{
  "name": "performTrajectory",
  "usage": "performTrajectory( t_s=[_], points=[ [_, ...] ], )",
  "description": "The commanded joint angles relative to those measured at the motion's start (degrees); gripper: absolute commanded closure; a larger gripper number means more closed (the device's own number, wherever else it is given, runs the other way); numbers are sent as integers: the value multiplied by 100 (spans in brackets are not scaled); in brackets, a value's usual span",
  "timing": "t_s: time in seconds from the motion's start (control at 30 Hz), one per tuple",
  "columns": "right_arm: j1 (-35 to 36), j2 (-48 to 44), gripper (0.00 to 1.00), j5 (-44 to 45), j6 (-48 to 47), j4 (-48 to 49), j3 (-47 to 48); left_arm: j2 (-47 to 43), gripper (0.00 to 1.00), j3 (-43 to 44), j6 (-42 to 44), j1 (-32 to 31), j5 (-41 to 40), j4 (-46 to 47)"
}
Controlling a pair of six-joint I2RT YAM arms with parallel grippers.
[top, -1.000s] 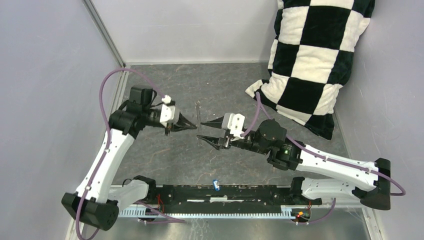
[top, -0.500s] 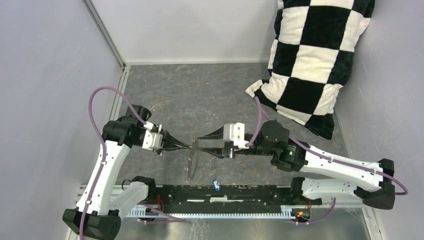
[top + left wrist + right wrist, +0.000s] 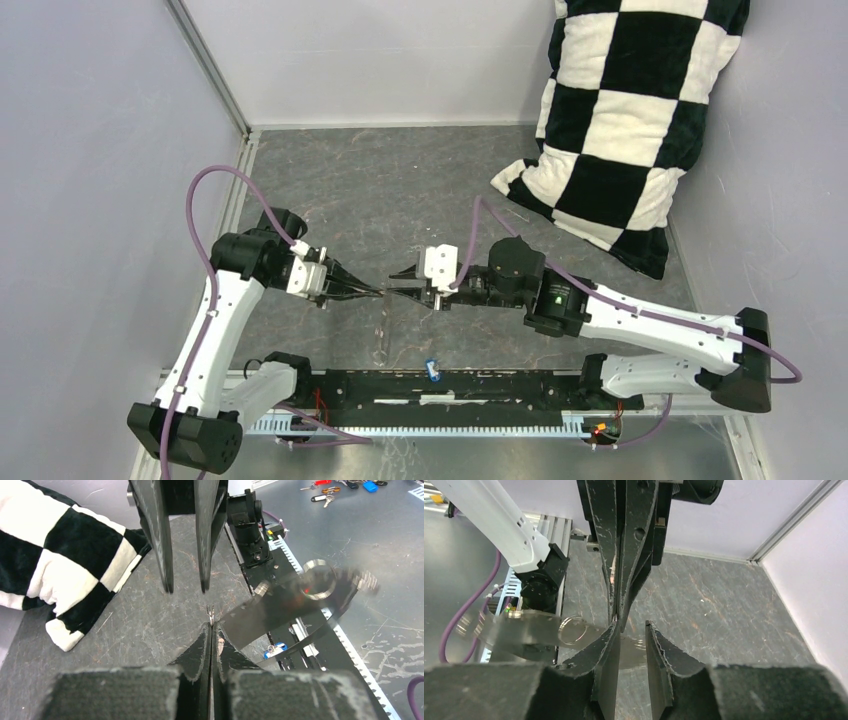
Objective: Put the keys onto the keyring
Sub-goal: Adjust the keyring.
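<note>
The keyring [image 3: 382, 330] hangs as a thin blurred grey streak from my left gripper [image 3: 378, 293], which is shut on its upper rim. In the left wrist view the pressed-together left fingertips [image 3: 210, 626] pinch the wire, and the ring [image 3: 280, 610] smears to the right. My right gripper [image 3: 398, 281] faces the left one tip to tip. Its jaws [image 3: 631, 630] stand apart, with the keyring's blurred band [image 3: 524, 630] passing beyond their tips. A small blue-headed key [image 3: 432, 369] lies by the near rail, below both grippers, and shows again in the left wrist view [image 3: 275, 650].
A black-and-white checked pillow [image 3: 630, 110] leans in the back right corner. The black rail [image 3: 500, 385] with the arm bases runs along the near edge. Grey walls close the left and back sides. Several coloured keys [image 3: 325, 487] lie on the metal surface beyond the rail.
My left gripper has moved toward the near side with the keyring, which now swings below it. My right gripper has slid left to meet it, and its jaws have narrowed.
</note>
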Motion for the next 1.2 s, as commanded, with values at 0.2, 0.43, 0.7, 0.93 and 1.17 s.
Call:
performTrajectory(
  t_s=[0.2, 0.43, 0.7, 0.93, 1.17],
  points=[
    [-56, 228, 64, -407, 372, 281, 103, 7, 98, -178, 724, -117, 787, -78],
    [-48, 298, 64, -488, 547, 383, -89, -14, 98, -101, 671, -129, 783, -78],
    [-49, 260, 65, -377, 618, 461, -354, 10, 98, -77, 652, -136, 784, -78],
    [-49, 283, 76, -347, 673, 581, -435, 33, 98, -57, 603, -145, 789, -76],
    [-51, 363, 99, -377, 778, 859, -391, 29, 98, -172, 641, -163, 783, -78]
  ],
)
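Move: The small ring, still pinched in the left fingertips, lies about 3 cm below the right hand, 1 cm farther left; from the left hand it is some 1 cm right and 1 cm up. The keyring plate hangs blurred from it, its middle roughly 7 cm back, 1 cm left and 6 cm down from the right hand. The blue key tag lies about 10 cm back, 8 cm right and 32 cm below that hand. The right hand sinks about 4 cm and shuts its part-open fingers on the small ring at the left fingertips. ##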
